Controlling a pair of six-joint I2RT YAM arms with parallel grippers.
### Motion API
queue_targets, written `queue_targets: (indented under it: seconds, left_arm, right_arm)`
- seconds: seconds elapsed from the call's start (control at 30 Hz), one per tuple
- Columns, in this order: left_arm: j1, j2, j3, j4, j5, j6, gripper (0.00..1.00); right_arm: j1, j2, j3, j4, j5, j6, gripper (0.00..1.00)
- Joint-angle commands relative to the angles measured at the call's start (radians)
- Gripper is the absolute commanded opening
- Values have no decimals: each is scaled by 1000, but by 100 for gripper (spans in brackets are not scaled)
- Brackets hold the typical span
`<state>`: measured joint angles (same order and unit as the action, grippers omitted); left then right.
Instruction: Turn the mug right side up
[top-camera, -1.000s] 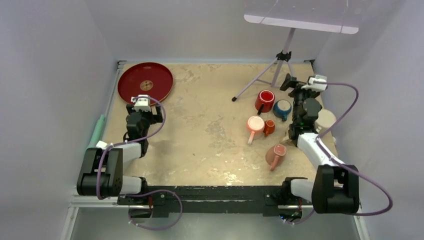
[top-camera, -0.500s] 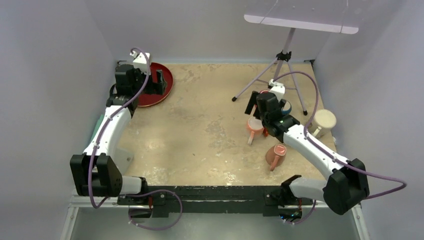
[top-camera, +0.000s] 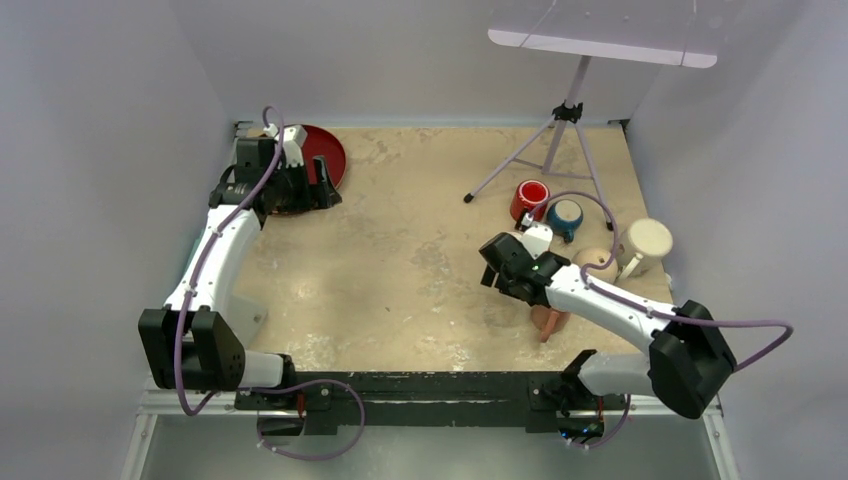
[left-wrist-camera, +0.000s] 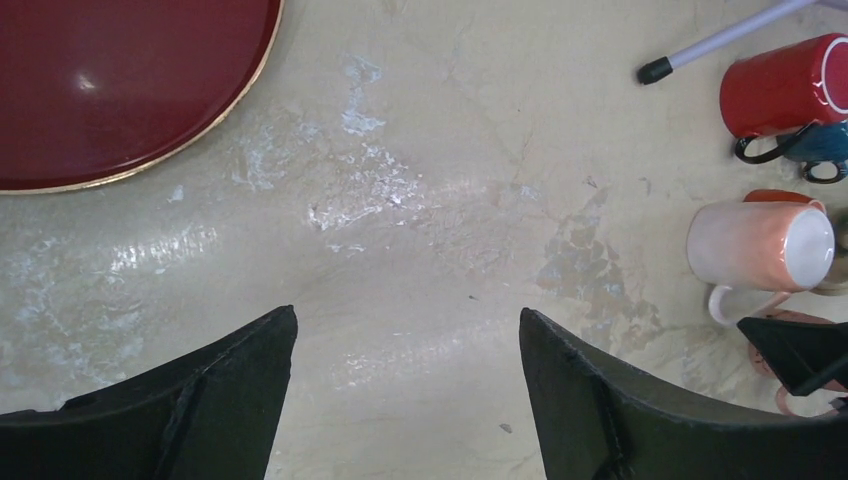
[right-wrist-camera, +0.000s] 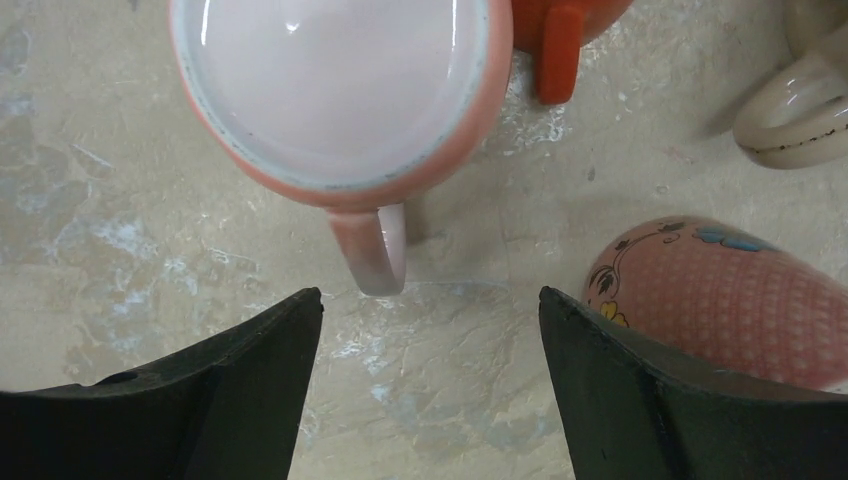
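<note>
A pink flowered mug (right-wrist-camera: 722, 308) lies on its side on the table, just right of my right gripper's right finger; in the top view it (top-camera: 549, 322) shows partly under the right arm. My right gripper (right-wrist-camera: 428, 300) is open and empty, low over the table, just below the handle of an upright pink mug with a white inside (right-wrist-camera: 330, 80). In the top view the right gripper (top-camera: 497, 262) covers that mug. My left gripper (top-camera: 322, 182) is open and empty at the far left by the red plate (top-camera: 325, 152); its view (left-wrist-camera: 407, 315) shows bare table between the fingers.
A red mug (top-camera: 530, 199), a blue mug (top-camera: 566, 216) and a cream mug (top-camera: 646, 241) stand at the right. A small orange mug (right-wrist-camera: 566, 22) touches the pink one. A tripod (top-camera: 560, 130) stands at the back right. Walls enclose the table.
My right arm has swung from the far right to the left and down, over the pink mugs. My left arm has reached out to the red plate and risen slightly.
</note>
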<state>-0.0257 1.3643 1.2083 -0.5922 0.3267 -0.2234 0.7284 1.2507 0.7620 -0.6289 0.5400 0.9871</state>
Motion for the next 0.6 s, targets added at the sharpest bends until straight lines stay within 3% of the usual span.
queue_targets:
  seconds: [0.0, 0.3, 0.4, 0.57]
  left_arm:
    - [-1, -33, 39, -26, 38, -79, 84]
    - [-2, -51, 12, -12, 19, -88, 82]
    - [-2, -51, 8, -9, 38, -96, 81]
    - [-2, -51, 4, -1, 54, -82, 81]
  right_arm:
    - [3, 22, -3, 67, 21, 107, 80]
    - [-11, 181, 30, 138, 55, 95, 64]
    - [-26, 191, 36, 153, 78, 78, 47]
    - [-53, 204, 47, 173, 81, 11, 9]
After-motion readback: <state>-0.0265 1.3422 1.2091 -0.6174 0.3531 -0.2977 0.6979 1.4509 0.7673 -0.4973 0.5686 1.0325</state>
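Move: The mug, with its handle towards the robot, stands about 7 cm ahead of the right hand and 4 cm below it; the handle is only about 3 cm ahead. The small orange cup is some 5 cm to the mug's right and 1 cm nearer the robot, and the red mug is 8 cm beyond the mug and 3 cm right. The patterned mug lies about 4 cm back and 7 cm right of the right hand. From the left hand, the mug is roughly 33 cm right, 8 cm back and 17 cm below. The right fingers shut from wide open to a narrow gap and pinch the mug's handle from both sides. To get there the hand first sinks about 4 cm beside the handle, then eases forward, some 2 cm in all, towards the mug's body as the fingers come together, with the wrist's aim nearly unchanged. ##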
